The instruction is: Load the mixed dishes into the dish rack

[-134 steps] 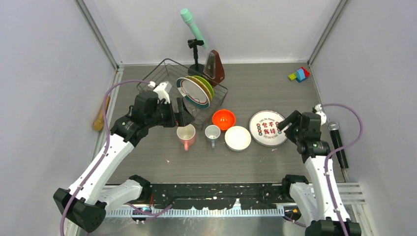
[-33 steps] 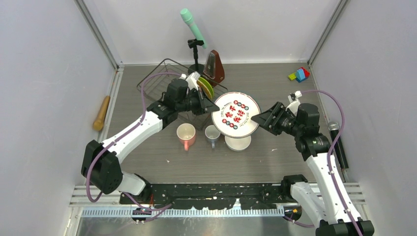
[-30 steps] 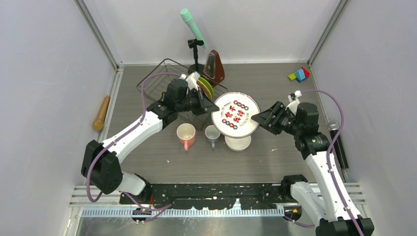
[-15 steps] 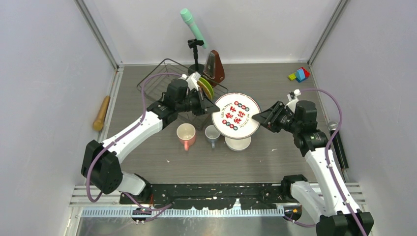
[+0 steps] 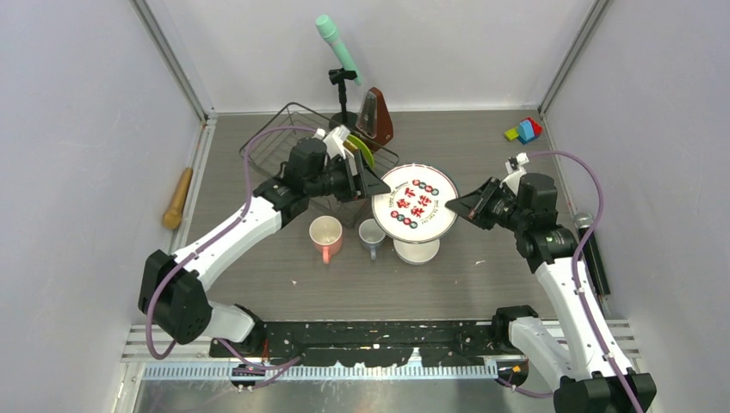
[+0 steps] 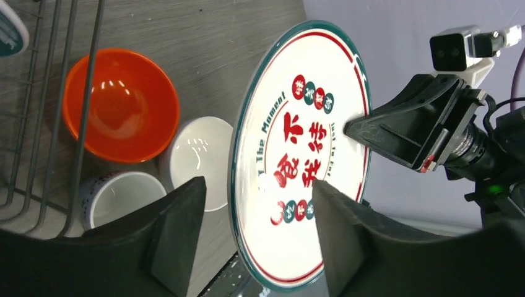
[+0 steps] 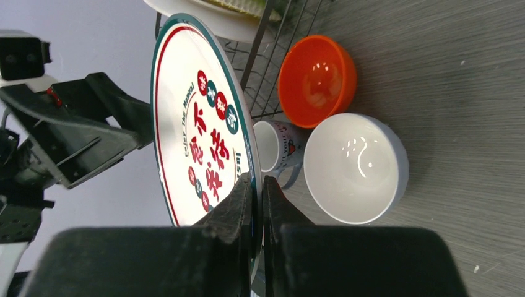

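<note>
The white teal-rimmed plate (image 5: pixel 416 204) with red marks hangs in the air over the bowls, nearly flat, face up. My right gripper (image 5: pixel 451 207) is shut on its right rim, and in the right wrist view the right gripper (image 7: pixel 257 192) pinches the plate (image 7: pixel 198 130). My left gripper (image 5: pixel 368 185) is open. Seen from the left wrist, this gripper (image 6: pixel 257 238) straddles the plate (image 6: pixel 303 154) without gripping it. The dish rack (image 5: pixel 274 146) holds a lime-green plate (image 5: pixel 365 155). On the table are a pink mug (image 5: pixel 325 234), a grey-blue mug (image 5: pixel 372 234), a white bowl (image 5: pixel 416 252) and an orange-red bowl (image 6: pixel 121 108).
A teal microphone on a stand (image 5: pixel 337 43) and a brown metronome (image 5: pixel 376 119) stand behind the rack. A wooden handle (image 5: pixel 178 196) lies at the left wall, coloured blocks (image 5: pixel 523 131) at the back right, a black microphone (image 5: pixel 590 249) on the right.
My left gripper has let go of the teal-rimmed plate and opened. My right gripper has shut on the plate's right rim. The plate has been lifted off the table and moved left.
</note>
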Controlling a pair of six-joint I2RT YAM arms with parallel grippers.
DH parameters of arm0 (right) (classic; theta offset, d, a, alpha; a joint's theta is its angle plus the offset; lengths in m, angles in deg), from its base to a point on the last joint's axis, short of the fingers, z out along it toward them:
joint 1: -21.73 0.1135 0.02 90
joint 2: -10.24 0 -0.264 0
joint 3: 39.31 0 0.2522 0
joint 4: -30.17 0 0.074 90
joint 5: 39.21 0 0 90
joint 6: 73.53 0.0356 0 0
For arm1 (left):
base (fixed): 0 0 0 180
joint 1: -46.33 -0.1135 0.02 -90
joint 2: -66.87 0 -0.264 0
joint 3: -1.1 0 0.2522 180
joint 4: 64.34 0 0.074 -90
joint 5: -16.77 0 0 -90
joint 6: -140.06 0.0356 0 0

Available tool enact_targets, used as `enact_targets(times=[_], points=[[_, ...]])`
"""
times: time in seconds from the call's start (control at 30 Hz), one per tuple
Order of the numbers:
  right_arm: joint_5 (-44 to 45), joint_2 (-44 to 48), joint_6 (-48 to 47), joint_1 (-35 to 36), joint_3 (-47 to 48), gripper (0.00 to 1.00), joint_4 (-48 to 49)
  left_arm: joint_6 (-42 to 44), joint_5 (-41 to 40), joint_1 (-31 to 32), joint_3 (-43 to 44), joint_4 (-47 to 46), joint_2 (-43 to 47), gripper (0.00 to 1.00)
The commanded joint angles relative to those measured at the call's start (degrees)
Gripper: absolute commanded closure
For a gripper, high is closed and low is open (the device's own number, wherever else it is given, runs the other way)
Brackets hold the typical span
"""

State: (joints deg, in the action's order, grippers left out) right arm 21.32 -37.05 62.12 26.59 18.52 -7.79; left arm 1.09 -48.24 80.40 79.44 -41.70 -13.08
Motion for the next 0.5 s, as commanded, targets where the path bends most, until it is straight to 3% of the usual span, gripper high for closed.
enact_targets(times=[0.0, 0.13, 0.47], points=[[3.84, 1.00, -4.80, 0.15, 5.79, 1.00, -0.68, 3.39, -4.63, -0.18, 1.61, 3.27, 5.66, 0.28], [6.82, 0.29, -8.47, 0.19, 8.25, 1.00, -1.94, 6.27, -9.10, -1.70, 3.19, 11.05, 8.77, 0.19], [15.01, -6.38, -15.13, 5.63, 17.85, 1.00, 1.52, 8.64, -19.32, -10.31, 2.73, 27.15, 16.46, 0.16]])
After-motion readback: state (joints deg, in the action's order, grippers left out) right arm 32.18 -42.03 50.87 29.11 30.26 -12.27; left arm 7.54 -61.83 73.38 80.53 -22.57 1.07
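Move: From the right hand, which already pinches the patterned plate by its right rim, the rack's free place beside the loaded plates is about 27 cm left, 12 cm ahead and 11 cm lower. The orange bowl is 12 cm left and 4 cm ahead, the white bowl 6 cm left and 4 cm back, both some 15 cm below. From the left hand, the plate's middle is about 7 cm right, 3 cm back and slightly below; that rack place is 12 cm left, 9 cm ahead, 13 cm below. The left fingers, already half apart around the plate's left rim, spread nearly wide and clear it as that hand pulls away about 10 cm left and a little up, swinging some 15 degrees counter-clockwise. The right hand keeps its pinch and lifts the plate nearly 4 cm, drifting right first and then forward about 3 cm, its left side rolling down. ##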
